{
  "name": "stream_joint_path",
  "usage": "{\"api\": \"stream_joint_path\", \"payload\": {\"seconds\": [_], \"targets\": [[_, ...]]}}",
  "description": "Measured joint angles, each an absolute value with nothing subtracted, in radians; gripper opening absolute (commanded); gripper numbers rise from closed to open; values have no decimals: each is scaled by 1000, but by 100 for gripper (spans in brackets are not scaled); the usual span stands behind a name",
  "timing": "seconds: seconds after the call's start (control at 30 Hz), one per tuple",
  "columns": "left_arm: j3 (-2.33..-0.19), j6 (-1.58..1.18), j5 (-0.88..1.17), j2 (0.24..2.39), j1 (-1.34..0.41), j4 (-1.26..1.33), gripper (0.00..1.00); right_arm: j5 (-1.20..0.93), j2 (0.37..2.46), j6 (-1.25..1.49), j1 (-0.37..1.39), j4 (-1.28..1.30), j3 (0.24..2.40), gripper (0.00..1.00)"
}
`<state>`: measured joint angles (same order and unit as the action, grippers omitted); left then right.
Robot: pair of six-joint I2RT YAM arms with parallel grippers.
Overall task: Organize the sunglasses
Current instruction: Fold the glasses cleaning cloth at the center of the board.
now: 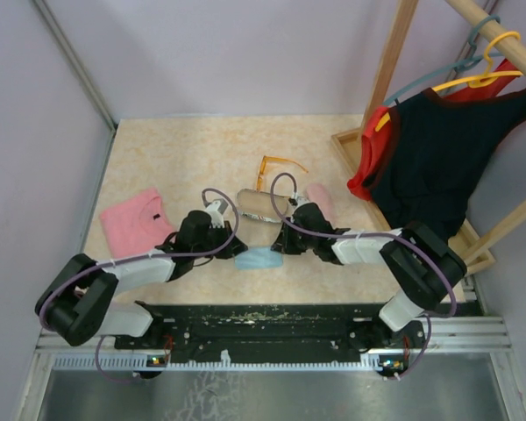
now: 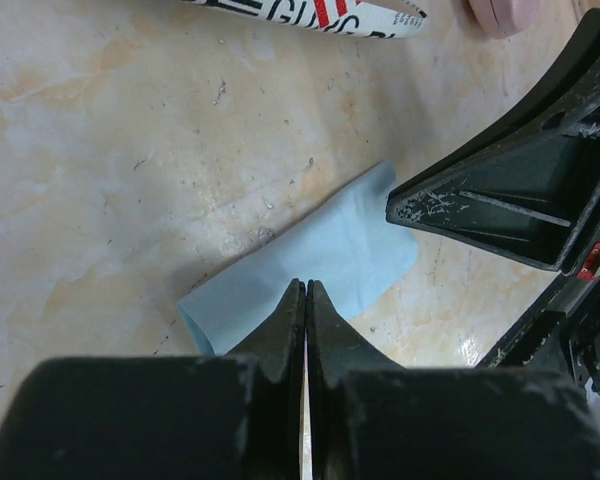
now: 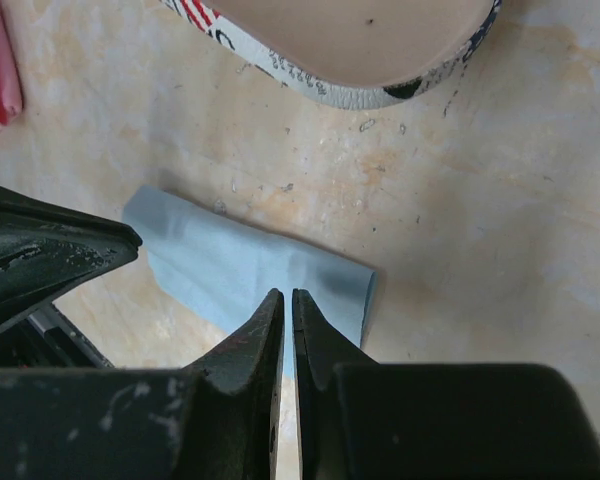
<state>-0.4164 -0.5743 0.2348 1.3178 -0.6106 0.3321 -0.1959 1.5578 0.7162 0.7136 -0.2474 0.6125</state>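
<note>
The sunglasses I can see are one orange-framed pair [image 1: 276, 167], lying open on the table beyond both arms. A folded light blue cloth [image 1: 259, 258] lies between the two grippers. My left gripper [image 1: 232, 248] is shut, its tips [image 2: 306, 283] at the far edge of the cloth [image 2: 330, 250]. From the other side my right gripper [image 1: 279, 248] is shut too, with only a slit between its tips [image 3: 287, 293], which press on the cloth [image 3: 230, 265]. Neither gripper touches the sunglasses.
A black-and-white printed case [image 1: 259, 203] lies open just beyond the cloth, a pink oblong case [image 1: 320, 197] to its right. A folded pink garment [image 1: 136, 219] sits at the left. A wooden rack with hung clothes [image 1: 430, 149] stands at the right.
</note>
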Motion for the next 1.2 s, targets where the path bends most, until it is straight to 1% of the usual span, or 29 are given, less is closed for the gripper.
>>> {"api": "stream_joint_path", "payload": {"seconds": [0.4, 0.53, 0.63, 0.77, 0.9, 0.93, 0.97, 1.0, 1.1, 1.2], "targets": [[-400, -542, 196, 1448, -611, 416, 1, -123, 1613, 707, 715, -172, 672, 9], [-406, -530, 170, 1475, -611, 455, 1, -113, 1613, 705, 715, -162, 677, 14], [-418, -514, 137, 1479, -609, 452, 7, -109, 1607, 699, 716, -158, 677, 18], [-437, -491, 100, 1455, -607, 413, 23, -85, 1566, 692, 717, -134, 677, 24], [-445, -477, 69, 1365, -606, 379, 27, -15, 1479, 691, 717, -113, 677, 28], [-446, -475, 53, 1335, -606, 373, 30, 9, 1456, 691, 717, -106, 677, 29], [-447, -474, 35, 1312, -606, 368, 36, 35, 1434, 691, 715, -99, 677, 31], [-447, -474, 15, 1289, -604, 365, 39, 52, 1421, 692, 714, -95, 677, 33], [-448, -482, -58, 1244, -587, 363, 43, 102, 1397, 691, 694, -69, 678, 34], [-464, -501, -111, 1247, -540, 364, 43, 117, 1397, 686, 656, -20, 693, 35]]}}
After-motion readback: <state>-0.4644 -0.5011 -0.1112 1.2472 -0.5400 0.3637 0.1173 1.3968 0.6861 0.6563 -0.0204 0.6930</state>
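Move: The folded cleaning cloth lies between the two hands: its middle is about 4 cm to the left hand's right, level with it and some 4 cm below, and about 4 cm to the right hand's left, 1 cm back and 2 cm below. The open glasses case sits beyond it, some 13 cm ahead and 5 cm right of the left hand. The pink case is some 13 cm ahead and 12 cm right of the right hand. Down to the cloth with nearly shut fingertips, the left hand sinking about 3.5 cm and the right a little over 1; the touch itself can't be seen. Low down, the left edges forward. Then both rise and part, forward and outward past the cloth towards the glasses case's two ends, fingers opening part way, left wrist turning some 20 degrees counter-clockwise, right some 15 clockwise. ##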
